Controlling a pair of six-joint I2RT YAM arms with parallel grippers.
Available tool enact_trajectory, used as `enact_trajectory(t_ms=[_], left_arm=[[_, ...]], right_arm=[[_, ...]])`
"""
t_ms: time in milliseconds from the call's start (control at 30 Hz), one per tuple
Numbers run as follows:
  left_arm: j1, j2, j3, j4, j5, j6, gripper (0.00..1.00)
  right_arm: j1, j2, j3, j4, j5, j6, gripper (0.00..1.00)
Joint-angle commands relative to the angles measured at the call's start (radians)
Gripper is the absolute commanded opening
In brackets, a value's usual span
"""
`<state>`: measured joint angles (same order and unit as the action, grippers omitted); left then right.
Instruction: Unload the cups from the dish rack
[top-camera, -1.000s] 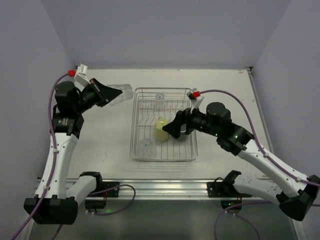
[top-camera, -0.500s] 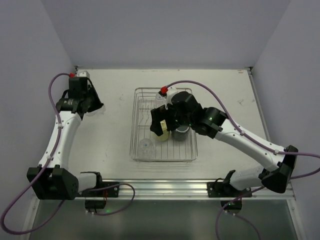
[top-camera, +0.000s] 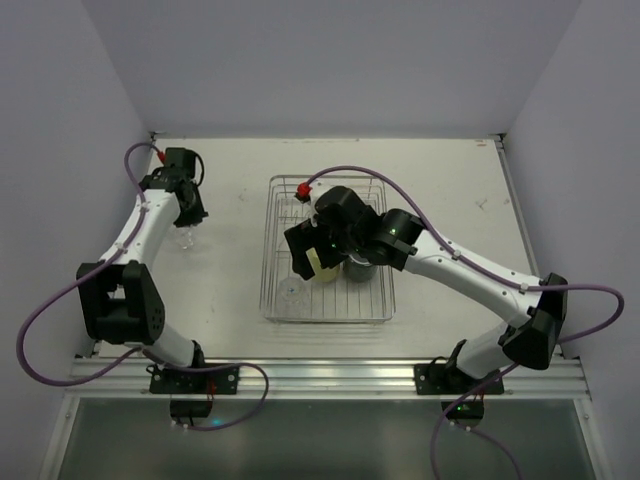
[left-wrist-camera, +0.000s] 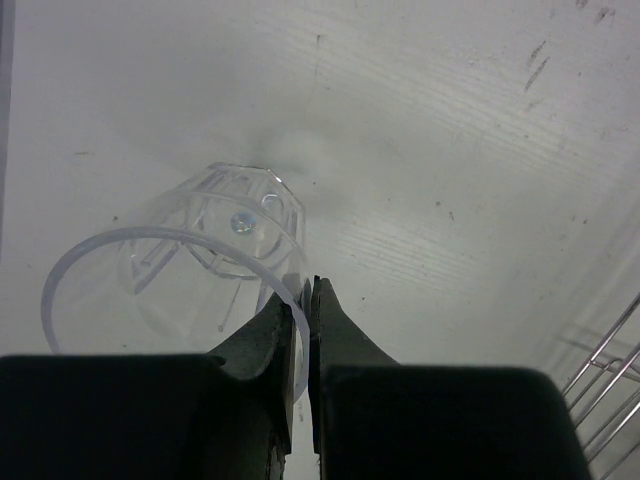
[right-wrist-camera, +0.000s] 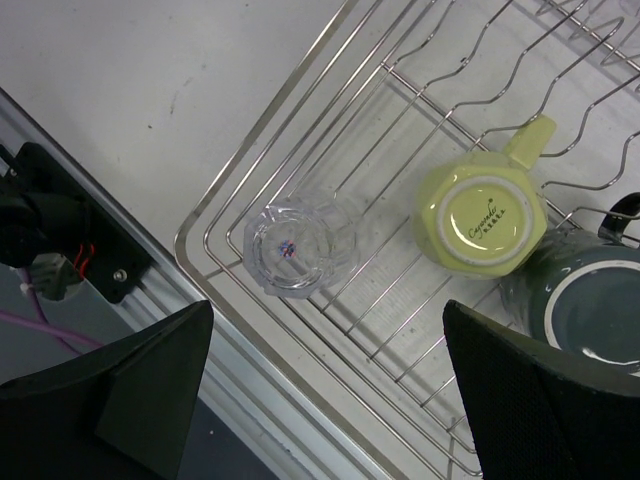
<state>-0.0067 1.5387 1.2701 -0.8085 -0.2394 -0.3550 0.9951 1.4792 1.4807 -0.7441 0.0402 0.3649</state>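
Note:
A clear tumbler (left-wrist-camera: 190, 250) stands mouth up over the table left of the dish rack (top-camera: 340, 320), also seen as the clear tumbler (top-camera: 185, 238) from above. My left gripper (left-wrist-camera: 303, 295) is shut on its rim, one finger inside and one outside. My right gripper (right-wrist-camera: 330, 400) hangs wide open above the rack's near left corner, holding nothing. Below it, a second clear tumbler (right-wrist-camera: 298, 248), a pale yellow cup (right-wrist-camera: 480, 218) and a dark mug (right-wrist-camera: 590, 310) sit bottom up on the wires. In the top view my right gripper (top-camera: 300, 268) partly covers the yellow cup (top-camera: 325, 268).
The aluminium rail (top-camera: 320, 375) with both arm bases runs along the near table edge, close to the rack's front rim (right-wrist-camera: 230, 290). Upright prongs (right-wrist-camera: 560, 60) line the rack beyond the cups. White walls close in the table on three sides.
My left arm swung left and down, carrying the clear tumbler from beside the rack to the left table area. My right arm moved a short way left above the rack, its gripper still partly over the yellow cup.

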Motion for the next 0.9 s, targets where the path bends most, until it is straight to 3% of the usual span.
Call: enact_trajectory(t_ms=[0,333,867], left_arm=[[0.007,0.034,0.060,0.040,-0.058,0.025,0.00],[0.039,0.192,0.109,0.126,-0.029,0.042,0.00],[0.079,0.261,0.077,0.196,0.058,0.031,0.00]], right_arm=[[0.008,0.009,0.038,-0.028,0.015,-0.018,0.99],[0.010,0.003,0.012,-0.003,0.001,-0.030,0.99],[0.010,0.050,0.023,0.014,-0.036,-0.029,0.99]])
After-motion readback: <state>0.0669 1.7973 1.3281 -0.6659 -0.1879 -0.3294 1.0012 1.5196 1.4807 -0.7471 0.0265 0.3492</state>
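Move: The left hand already holds a clear cup; the bare table spot it is heading for lies some 5 cm ahead, 2 cm left and 13 cm below, with the dish rack's middle about 31 cm right and 6 cm back. From the open right hand, the upturned clear cup is about 2 cm back, 5 cm left and 17 cm below; the yellow mug is 5 cm ahead, 3 cm right, and the dark mug 6 cm ahead, 11 cm right, both similarly low. Left hand lowers the still-gripped clear cup about 6 cm, also forward, towards the table; right stays nearly still, open. ##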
